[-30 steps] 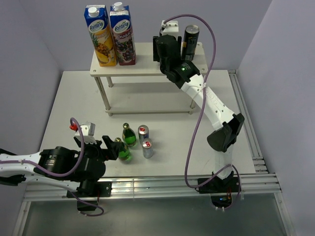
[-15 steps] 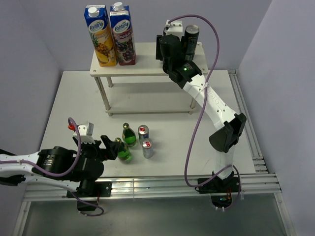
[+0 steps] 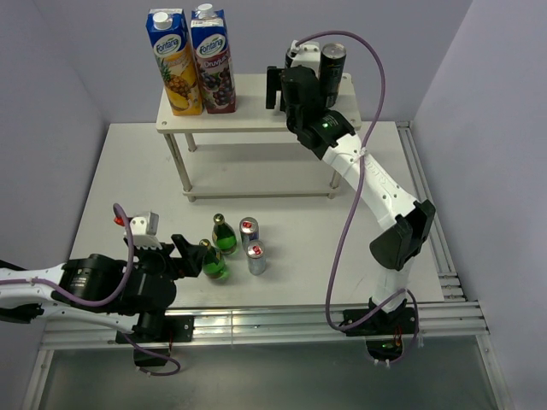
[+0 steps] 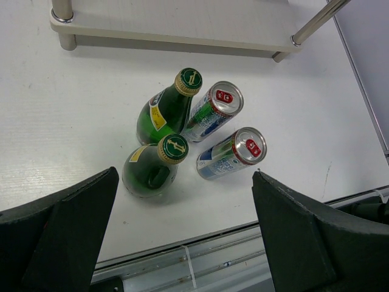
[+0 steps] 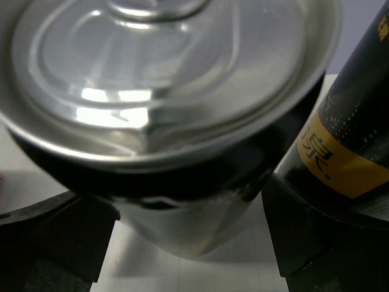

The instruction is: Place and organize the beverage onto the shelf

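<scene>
On the white shelf, my right gripper stands open around a dark can that rests on the top board. The fingers stand on either side of it. A second black-and-yellow can stands right beside it. On the table in front of the shelf stand two green bottles and two silver-blue cans. My left gripper is wide open, just left of the nearer bottle, holding nothing. The far bottle and both cans lie beyond its fingers.
Two tall juice cartons stand on the shelf's left half. The shelf's lower board and legs are just behind the group of drinks. A metal rail runs along the table's near edge.
My right gripper's jaws have spread apart from the dark can on the shelf and the arm has shifted slightly right. The left arm has drifted slightly to the left, still open.
</scene>
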`<state>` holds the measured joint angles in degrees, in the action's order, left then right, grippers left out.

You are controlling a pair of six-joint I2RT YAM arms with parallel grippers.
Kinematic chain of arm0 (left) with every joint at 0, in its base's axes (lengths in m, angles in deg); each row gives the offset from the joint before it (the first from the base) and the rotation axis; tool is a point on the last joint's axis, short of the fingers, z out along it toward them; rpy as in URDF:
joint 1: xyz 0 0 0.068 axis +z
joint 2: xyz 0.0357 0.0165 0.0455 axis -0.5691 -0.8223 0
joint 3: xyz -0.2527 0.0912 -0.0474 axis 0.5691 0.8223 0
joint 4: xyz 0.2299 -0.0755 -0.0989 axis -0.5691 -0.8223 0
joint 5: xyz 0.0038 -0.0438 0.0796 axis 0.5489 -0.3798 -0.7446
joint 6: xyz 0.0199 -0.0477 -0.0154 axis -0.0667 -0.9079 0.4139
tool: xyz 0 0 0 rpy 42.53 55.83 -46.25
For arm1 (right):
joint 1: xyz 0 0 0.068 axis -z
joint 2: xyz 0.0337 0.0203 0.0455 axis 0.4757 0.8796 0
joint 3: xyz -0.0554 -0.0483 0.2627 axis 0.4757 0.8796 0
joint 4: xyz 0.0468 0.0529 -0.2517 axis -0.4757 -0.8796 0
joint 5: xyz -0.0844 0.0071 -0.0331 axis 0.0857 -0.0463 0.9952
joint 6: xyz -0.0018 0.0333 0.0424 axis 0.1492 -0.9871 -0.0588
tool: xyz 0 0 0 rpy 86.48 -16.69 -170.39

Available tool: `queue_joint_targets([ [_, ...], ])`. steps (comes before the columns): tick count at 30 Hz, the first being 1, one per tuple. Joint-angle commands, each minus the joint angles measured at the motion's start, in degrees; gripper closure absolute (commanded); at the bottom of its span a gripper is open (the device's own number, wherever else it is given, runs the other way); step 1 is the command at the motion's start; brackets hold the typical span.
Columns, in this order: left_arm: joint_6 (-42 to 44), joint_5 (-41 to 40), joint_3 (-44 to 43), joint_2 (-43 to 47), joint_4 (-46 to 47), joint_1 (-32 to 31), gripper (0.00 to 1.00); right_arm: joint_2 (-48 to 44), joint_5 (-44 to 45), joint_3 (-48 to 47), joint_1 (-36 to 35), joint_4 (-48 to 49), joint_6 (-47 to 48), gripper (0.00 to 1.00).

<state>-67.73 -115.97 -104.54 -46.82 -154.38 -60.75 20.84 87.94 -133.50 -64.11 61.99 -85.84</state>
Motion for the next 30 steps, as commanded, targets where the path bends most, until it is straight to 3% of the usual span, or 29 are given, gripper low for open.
queue_joint_targets([
  [1,1.1,-0.2,0.1,0.7,1.1,-0.4,0.01,-3.5,-0.1,0.7,-0.1,1.0,-0.7,0.0],
  [14,1.0,-0.2,0.2,0.9,1.2,-0.4,0.01,-11.0,-0.4,7.1,-3.8,-0.8,-2.3,0.0],
  [21,1.7,-0.1,0.5,1.0,1.9,-0.4,0.01,-20.9,9.7,17.5,-13.1,0.5,-3.0,0.0],
  [26,1.6,-0.1,0.6,0.8,1.9,-0.5,0.01,-38.6,11.9,41.3,-25.5,6.2,-11.0,0.0],
  [30,2.0,-0.1,0.6,0.3,2.2,-0.5,0.01,-52.7,12.0,68.6,-38.4,15.3,-18.1,0.0],
])
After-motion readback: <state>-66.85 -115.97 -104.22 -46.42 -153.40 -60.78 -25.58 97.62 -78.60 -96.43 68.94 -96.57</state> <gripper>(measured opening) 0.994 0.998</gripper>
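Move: The right hand's open fingers still straddle the black can it has set on the shelf top, with the other black can about 8 cm to the right, both roughly 1 cm farther out. The nearer red-topped can stands on the table about 24 cm back, 10 cm left and 33 below; the other is 6 cm beyond it and 2 left, with the front green bottle 12 cm to its left. From the left hand, that nearer can is some 10 ahead, 12 right, 19 below. The right hand, its fingers already wide open, sinks barely a centimetre around the released black can, then backs out from it, rising a couple of centimetres and gathering speed. It sweeps some 25 cm back off the shelf towards the red-topped cans on the table, dipping to about 6 cm below its starting height near the end, the wrist turning some 20 degrees counter-clockwise and the fingers staying open. ##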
